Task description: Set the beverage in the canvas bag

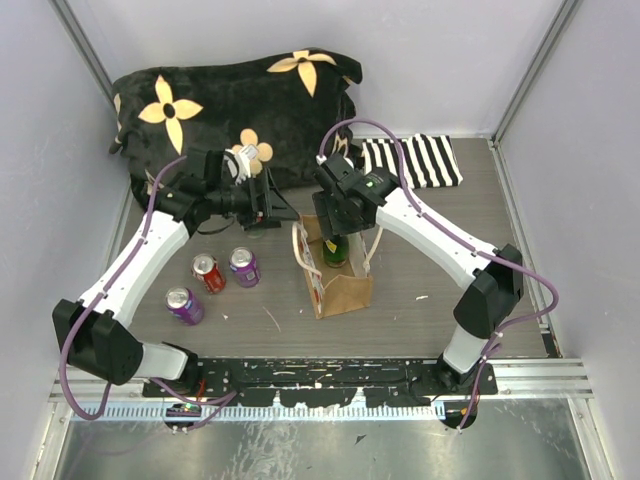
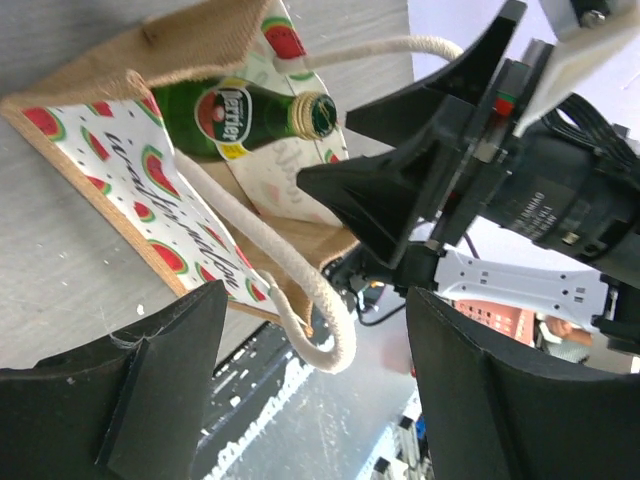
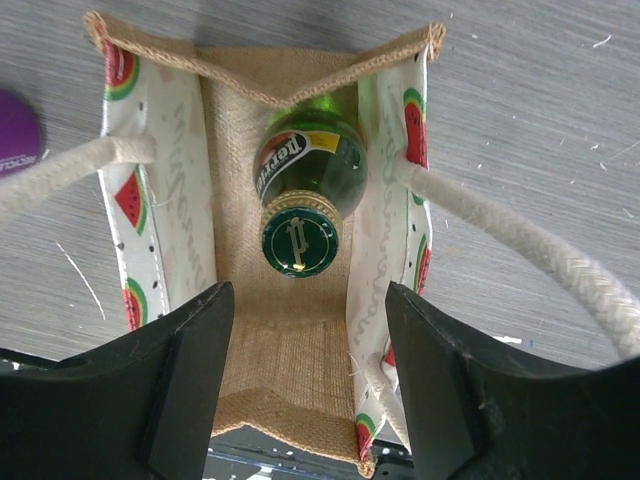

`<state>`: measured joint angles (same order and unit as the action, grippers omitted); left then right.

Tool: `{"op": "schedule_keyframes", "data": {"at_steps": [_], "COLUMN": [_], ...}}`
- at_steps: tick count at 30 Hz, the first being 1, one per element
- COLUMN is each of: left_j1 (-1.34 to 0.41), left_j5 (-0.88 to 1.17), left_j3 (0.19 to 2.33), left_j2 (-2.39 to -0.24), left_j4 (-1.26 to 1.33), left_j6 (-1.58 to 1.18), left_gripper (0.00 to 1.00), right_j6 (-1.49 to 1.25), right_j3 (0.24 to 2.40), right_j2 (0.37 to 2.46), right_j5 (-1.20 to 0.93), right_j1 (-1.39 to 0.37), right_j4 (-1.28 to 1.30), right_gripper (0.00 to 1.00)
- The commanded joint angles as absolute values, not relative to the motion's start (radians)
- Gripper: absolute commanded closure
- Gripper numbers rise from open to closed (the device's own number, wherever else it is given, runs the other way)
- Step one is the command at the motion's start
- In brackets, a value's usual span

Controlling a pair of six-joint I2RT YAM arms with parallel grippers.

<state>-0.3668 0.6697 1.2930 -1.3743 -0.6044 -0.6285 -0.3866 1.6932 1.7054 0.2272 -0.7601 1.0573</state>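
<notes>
The beverage, a green Perrier bottle [image 3: 300, 190] with a gold-and-green cap, stands upright inside the canvas bag [image 3: 280, 340], a tan tote with watermelon-print sides. In the top view the bag [image 1: 345, 290] sits mid-table with the bottle [image 1: 335, 250] in its far end. My right gripper [image 3: 305, 390] hangs open straight above the bag's mouth [image 1: 337, 225], its fingers apart from the cap and holding nothing. Left of the bag, my left gripper [image 2: 315, 390] is turned toward it [image 1: 275, 205] and open. One cream rope handle [image 2: 300, 300] loops just ahead of its fingers, untouched.
Three drink cans stand left of the bag: a red one [image 1: 208, 272], a purple one [image 1: 244, 266] and another purple one [image 1: 184, 305]. A black plush with yellow flowers [image 1: 240, 100] lies at the back, a striped cloth [image 1: 415, 160] at the back right.
</notes>
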Motion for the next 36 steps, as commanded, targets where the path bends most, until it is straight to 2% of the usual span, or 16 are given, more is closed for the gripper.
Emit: {"op": "schedule_keyframes", "data": {"at_steps": [1, 8, 17, 28, 32, 36], "left_j1": [-0.389, -0.408, -0.408, -0.408, -0.408, -0.408], "left_j5": [0.77, 0.775, 0.78, 0.791, 0.798, 0.799], "left_j3": [1.304, 1.259, 1.248, 1.251, 1.254, 1.26], "left_j2": [-1.369, -1.37, -1.379, -1.387, -1.39, -1.391], "left_j4": [-0.682, -0.689, -0.67, -0.669, -0.67, -0.676], "left_j6": [-0.665, -0.653, -0.645, -0.644, -0.641, -0.631], "left_gripper": [0.22, 0.32, 0.58, 0.95, 0.99, 1.0], "right_j6": [-0.413, -0.417, -0.404, -0.393, -0.391, -0.383], "right_j3": [1.665, 1.629, 1.614, 1.603, 1.6, 1.609], "right_j2": [1.683, 1.667, 1.673, 1.692, 1.695, 1.692], "right_j5": [0.247, 0.264, 0.296, 0.296, 0.292, 0.316], "right_j1": [-0.76, -0.76, -0.759, -0.751, -0.747, -0.748], "right_j4": [1.031, 0.98, 0.893, 0.859, 0.85, 0.847], "right_gripper": [0.33, 0.36, 0.42, 0.66, 0.75, 0.83]}}
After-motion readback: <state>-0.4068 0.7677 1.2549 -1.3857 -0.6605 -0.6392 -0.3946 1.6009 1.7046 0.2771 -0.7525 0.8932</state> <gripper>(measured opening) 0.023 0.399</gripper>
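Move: The Perrier bottle's neck, standing in the canvas bag, lies about 2 cm ahead of the right hand, 1 cm to its left and 2 cm below it; the bag's middle is some 3 cm back, in line sideways and 12 cm down. For the left hand, the top of the bag's left handle is about 3 cm back, 1 cm right and 2 cm below; the bottle neck is roughly 9 cm right, 1 cm back and 5 cm below, and the purple can about 9 cm left, 8 cm back and far below. The bottle's neck is taken between the right hand's fingers, which sink about 2 cm, then reach some 3 cm forward, tipping slightly up, and narrow until they stop against both sides beneath the cap. Meanwhile the bag's left handle is pinched by the left hand, which draws back about 3 cm and a little right and down, then stays there while its fingers shut. ##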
